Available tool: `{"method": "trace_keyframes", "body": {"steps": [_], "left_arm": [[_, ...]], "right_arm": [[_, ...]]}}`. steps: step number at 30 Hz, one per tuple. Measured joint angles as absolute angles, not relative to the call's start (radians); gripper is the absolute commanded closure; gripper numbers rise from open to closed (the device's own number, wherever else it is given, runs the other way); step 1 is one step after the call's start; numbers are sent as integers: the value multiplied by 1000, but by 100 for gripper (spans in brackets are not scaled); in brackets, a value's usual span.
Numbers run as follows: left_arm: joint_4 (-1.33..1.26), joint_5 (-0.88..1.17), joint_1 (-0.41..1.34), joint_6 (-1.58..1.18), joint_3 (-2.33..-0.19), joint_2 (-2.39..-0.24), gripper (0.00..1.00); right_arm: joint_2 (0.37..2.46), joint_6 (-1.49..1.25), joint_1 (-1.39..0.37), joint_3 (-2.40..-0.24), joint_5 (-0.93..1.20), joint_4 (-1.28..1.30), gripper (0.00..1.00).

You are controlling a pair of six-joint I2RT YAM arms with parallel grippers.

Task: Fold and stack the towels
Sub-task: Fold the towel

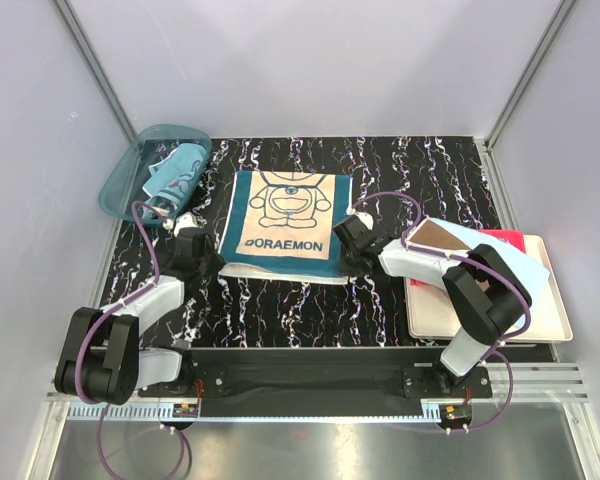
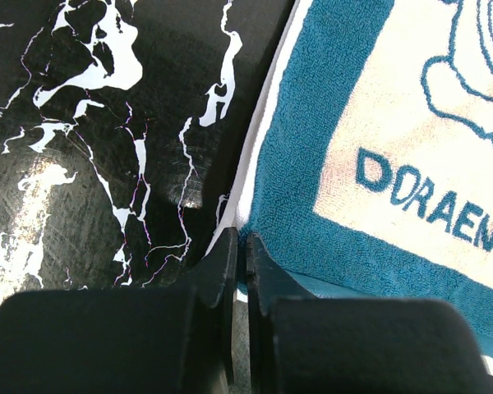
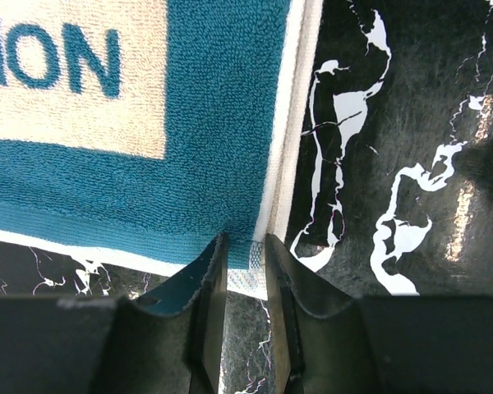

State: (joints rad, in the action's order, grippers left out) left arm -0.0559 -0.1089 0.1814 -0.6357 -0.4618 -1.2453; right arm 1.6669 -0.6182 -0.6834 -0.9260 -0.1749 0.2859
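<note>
A teal towel with a cream middle, a cartoon figure and the word DORAEMON lies folded flat on the black marbled table. My left gripper is at its near-left corner, and the left wrist view shows that gripper shut on the teal edge of the towel. My right gripper is at the near-right corner. In the right wrist view its jaws stand slightly apart, open, with the white hem of the towel between them.
A translucent teal basket at the back left holds a light blue patterned towel. A cream tray at the right carries a light blue towel, a red one and a brownish one, partly behind the right arm.
</note>
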Motion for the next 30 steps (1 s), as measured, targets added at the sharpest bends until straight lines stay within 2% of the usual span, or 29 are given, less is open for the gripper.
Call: {"method": "trace_keyframes", "body": {"steps": [8, 20, 24, 30], "left_arm": [[-56, -109, 181, -635, -462, -1245, 100], [-55, -109, 181, -634, -462, -1245, 100], [-53, -109, 181, -632, -462, -1243, 100], [-36, -106, 181, -632, -462, -1191, 100]], "right_arm": [[1673, -619, -686, -926, -175, 286, 69], [1673, -625, -686, -927, -199, 288, 95], [1667, -624, -687, -932, -207, 304, 99], [1587, -622, -687, -937, -222, 346, 100]]}}
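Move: The towel's near right corner lies directly between the right hand's open fingers, about 1 cm below their closing point; the stack in the tray is some 30 cm to the right and roughly 2 cm farther out. That same corner is about 29 cm to the left hand's right and 2 cm back. The left hand already pinches the near left corner; the towel's far left corner is some 22 cm ahead and 4 cm right, the basket 21 cm ahead and 15 cm left. The towel's near right corner gets pinched, upper layer only: the right hand stays low while its fingers close from about a third open, easing barely 1 cm to the right, then lifts about 2.5 cm at the end. The left hand waits with its shut fingers keeping the near left corner, then starts straight up alongside, a little over 1 cm. ##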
